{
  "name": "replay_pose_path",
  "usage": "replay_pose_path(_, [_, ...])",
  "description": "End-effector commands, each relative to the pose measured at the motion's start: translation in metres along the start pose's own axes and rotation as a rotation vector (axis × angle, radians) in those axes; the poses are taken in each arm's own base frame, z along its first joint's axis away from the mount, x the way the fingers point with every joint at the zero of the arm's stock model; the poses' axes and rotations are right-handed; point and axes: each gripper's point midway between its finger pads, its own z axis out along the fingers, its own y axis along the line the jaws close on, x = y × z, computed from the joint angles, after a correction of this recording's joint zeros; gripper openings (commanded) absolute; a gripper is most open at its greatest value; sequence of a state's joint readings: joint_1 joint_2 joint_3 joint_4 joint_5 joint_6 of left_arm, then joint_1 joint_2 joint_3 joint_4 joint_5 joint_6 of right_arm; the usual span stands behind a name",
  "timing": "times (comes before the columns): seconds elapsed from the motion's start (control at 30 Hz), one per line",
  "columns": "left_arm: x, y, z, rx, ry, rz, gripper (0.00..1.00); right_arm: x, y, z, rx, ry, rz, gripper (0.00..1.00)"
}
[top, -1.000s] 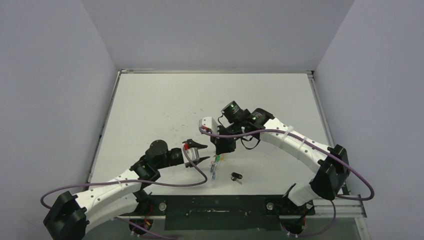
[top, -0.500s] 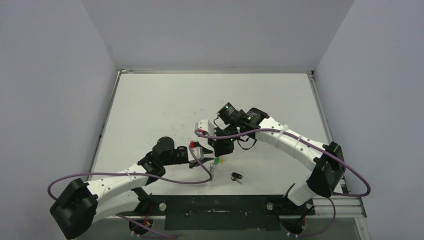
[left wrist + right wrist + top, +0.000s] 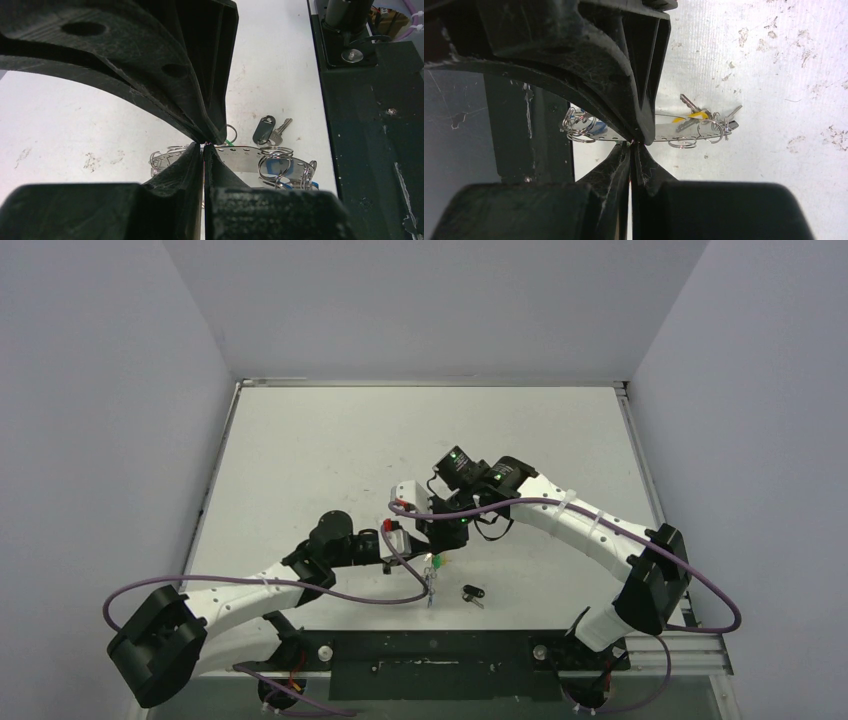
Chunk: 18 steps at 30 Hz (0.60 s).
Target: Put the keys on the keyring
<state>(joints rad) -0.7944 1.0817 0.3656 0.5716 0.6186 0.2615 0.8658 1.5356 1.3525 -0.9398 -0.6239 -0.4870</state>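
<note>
The keyring (image 3: 240, 152) is a silvery perforated band carrying small split rings, and it hangs just above the table. A blue-tagged key (image 3: 272, 167) and a yellow-tagged key (image 3: 694, 116) hang from those rings. A bit of green (image 3: 230, 143) shows by the fingertips. My right gripper (image 3: 631, 143) is shut on the keyring (image 3: 664, 132). My left gripper (image 3: 204, 145) is shut tip to tip against it, at the band's edge. In the top view the grippers (image 3: 408, 558) (image 3: 437, 543) meet above the hanging bunch. A black-headed key (image 3: 471, 592) lies loose on the table to the right.
The black base rail (image 3: 430, 655) runs along the near table edge, close in front of the black key (image 3: 264, 130). A purple cable (image 3: 380, 590) loops low beside the left wrist. Grey walls enclose the white table (image 3: 330, 450) on three sides.
My left gripper moved right toward the right gripper and closed its fingers at the keyring. The right arm shifted slightly left and kept its grip.
</note>
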Motion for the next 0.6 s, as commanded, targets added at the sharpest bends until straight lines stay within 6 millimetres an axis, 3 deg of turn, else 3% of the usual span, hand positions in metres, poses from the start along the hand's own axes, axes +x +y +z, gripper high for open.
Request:
replay_pose_path(0.0, [-0.029,0.005,0.007,0.01,-0.079,0.042,0.0,-0.02,-0.004,-0.006,0.025,-0.048,-0.048,0.0])
replay_pose_path(0.17, [-0.028,0.006,0.005,-0.011,-0.082,0.037,0.0,-0.019,-0.011,-0.006,0.065,-0.045,-0.032,0.0])
replay_pose_path(0.4, [-0.027,0.017,-0.004,-0.115,-0.108,0.018,0.0,-0.032,-0.033,-0.019,0.161,-0.162,0.056,0.42])
replay_pose_path(0.57, [-0.033,0.022,-0.01,-0.178,-0.176,0.02,0.0,-0.033,-0.044,-0.036,0.18,-0.308,0.108,0.49])
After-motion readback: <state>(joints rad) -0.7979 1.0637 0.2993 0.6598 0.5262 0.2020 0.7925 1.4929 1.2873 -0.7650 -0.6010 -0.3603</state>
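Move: Both grippers are shut on the keyring strap where they meet. Its middle lies about 3 cm back from each hand and 3 cm below, level sideways. The green tag hangs some 2 cm behind and 2 cm below the left fingertips, 1 cm to their right. The blue-tagged keys at the strap's rear end are about 8 cm back and 4 cm down. The loose black-tagged key on the table is some 10 cm back, 8 cm to the right and 15 cm below. Keep the left fingers shut on the keyring and let them give only about 1 cm, leftward, forward and slightly down. Once they have it, open the right gripper to about half and draw it off forward, away from the strap, some 3.5 cm, turning the wrist roughly 10 degrees clockwise. ##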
